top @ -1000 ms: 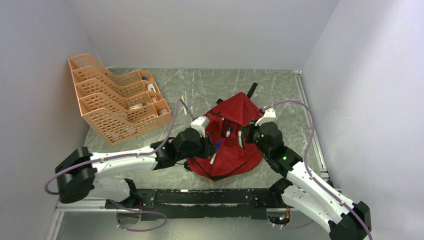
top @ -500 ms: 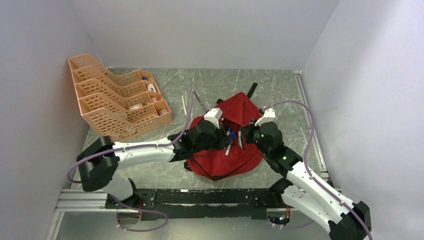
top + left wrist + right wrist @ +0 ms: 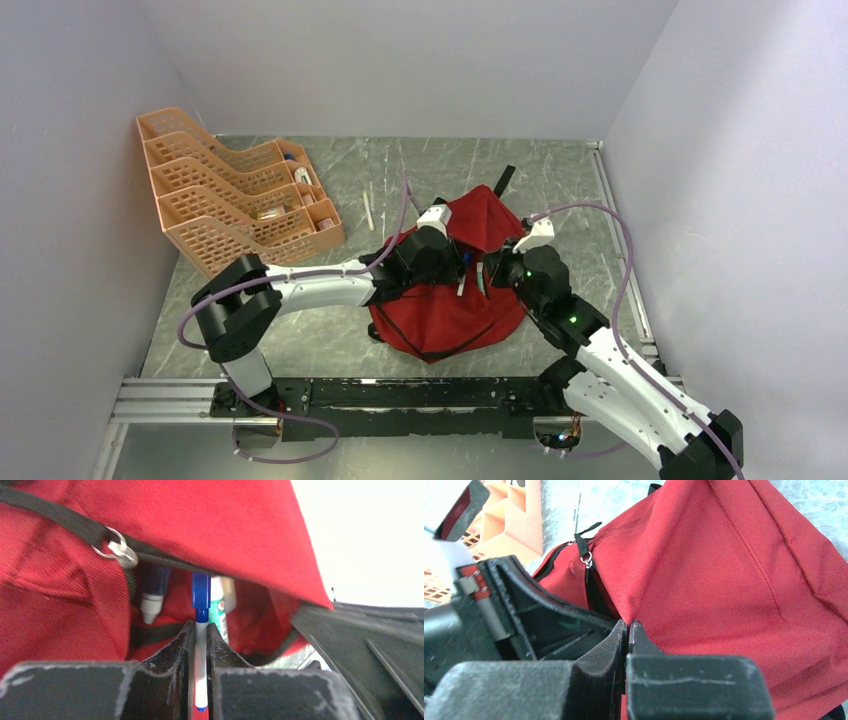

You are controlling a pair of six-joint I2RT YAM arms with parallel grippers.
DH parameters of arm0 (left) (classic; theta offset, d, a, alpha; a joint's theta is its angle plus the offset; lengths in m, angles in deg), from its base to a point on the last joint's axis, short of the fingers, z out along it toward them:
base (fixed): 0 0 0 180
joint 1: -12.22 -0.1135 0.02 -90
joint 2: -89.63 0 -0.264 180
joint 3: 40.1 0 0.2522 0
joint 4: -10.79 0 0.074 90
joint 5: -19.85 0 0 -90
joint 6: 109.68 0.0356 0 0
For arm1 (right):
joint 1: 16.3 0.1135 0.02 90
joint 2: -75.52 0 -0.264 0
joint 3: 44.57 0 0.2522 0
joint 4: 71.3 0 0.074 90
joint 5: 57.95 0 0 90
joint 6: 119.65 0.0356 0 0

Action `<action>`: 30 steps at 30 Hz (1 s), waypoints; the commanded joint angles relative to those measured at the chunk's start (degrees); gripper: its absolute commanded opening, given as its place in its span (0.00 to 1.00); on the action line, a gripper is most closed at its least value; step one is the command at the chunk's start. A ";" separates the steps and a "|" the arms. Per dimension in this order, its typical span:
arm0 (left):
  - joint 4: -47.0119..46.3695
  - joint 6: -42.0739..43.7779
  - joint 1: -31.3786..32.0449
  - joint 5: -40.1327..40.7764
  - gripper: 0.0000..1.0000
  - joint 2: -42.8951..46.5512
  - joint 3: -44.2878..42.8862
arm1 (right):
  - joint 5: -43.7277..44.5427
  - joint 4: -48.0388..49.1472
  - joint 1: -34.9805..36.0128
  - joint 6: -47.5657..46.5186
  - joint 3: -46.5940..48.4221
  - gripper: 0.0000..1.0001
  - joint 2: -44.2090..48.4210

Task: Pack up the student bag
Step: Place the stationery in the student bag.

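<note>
The red student bag (image 3: 470, 312) lies mid-table with its zipped mouth gaping. My left gripper (image 3: 457, 270) is at that mouth, shut on a white pen with a blue cap (image 3: 201, 660); the cap points into the opening under the red flap (image 3: 200, 525). In the left wrist view my fingertips (image 3: 200, 627) sit just outside the lip. Inside the bag lie a blue marker with a white tip (image 3: 150, 600) and a green tube (image 3: 218, 612). My right gripper (image 3: 628, 625) is shut on a fold of the bag's fabric (image 3: 734, 580) at the opening's edge, on the right side (image 3: 488, 270).
An orange tray rack (image 3: 230, 210) holding small items stands at the back left. A pale thin stick (image 3: 368, 212) lies on the table between the rack and the bag. A black strap (image 3: 505, 178) sticks out behind the bag. Walls close in on three sides.
My left arm has swung right and away from its base, carrying the pen from the bag's left side up to its opening. The right arm has stayed put.
</note>
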 commanded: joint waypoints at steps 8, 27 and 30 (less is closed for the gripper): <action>-3.24 -1.15 -4.54 -4.73 0.05 -5.90 -10.41 | -1.70 0.81 0.15 1.36 -0.96 0.00 1.70; -10.34 -5.08 -6.10 -9.31 0.40 -12.06 -10.58 | -1.29 0.21 0.20 0.56 -0.91 0.00 1.45; -8.82 -4.05 -6.10 -9.10 0.41 -11.23 -10.61 | -1.57 0.62 0.15 0.72 -0.94 0.00 1.12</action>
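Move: The left hand already pinches the blue-capped marker above the bag. The pocket mouth it is taken to lies about 3 cm ahead, 2 cm to the right and some 3 cm below. Inside, the glue stick stands roughly level and 4 cm to the right, and a second marker about 2 cm ahead and 1 cm left, both some 4 cm lower. From the right hand, which pinches the flap, the mouth is about 5 cm left, 1 cm ahead and 6 cm below. Fingertips and the pinched marker go in under the raised flap, where the left hand lets go of the marker: it travels about 5 cm forward and 4 cm right, first rising some 2 cm, then sinking about 3 cm into the pocket mouth with its left side dipping some 10 degrees, and stops there as the fingers part. The right hand keeps holding the flap in place. ##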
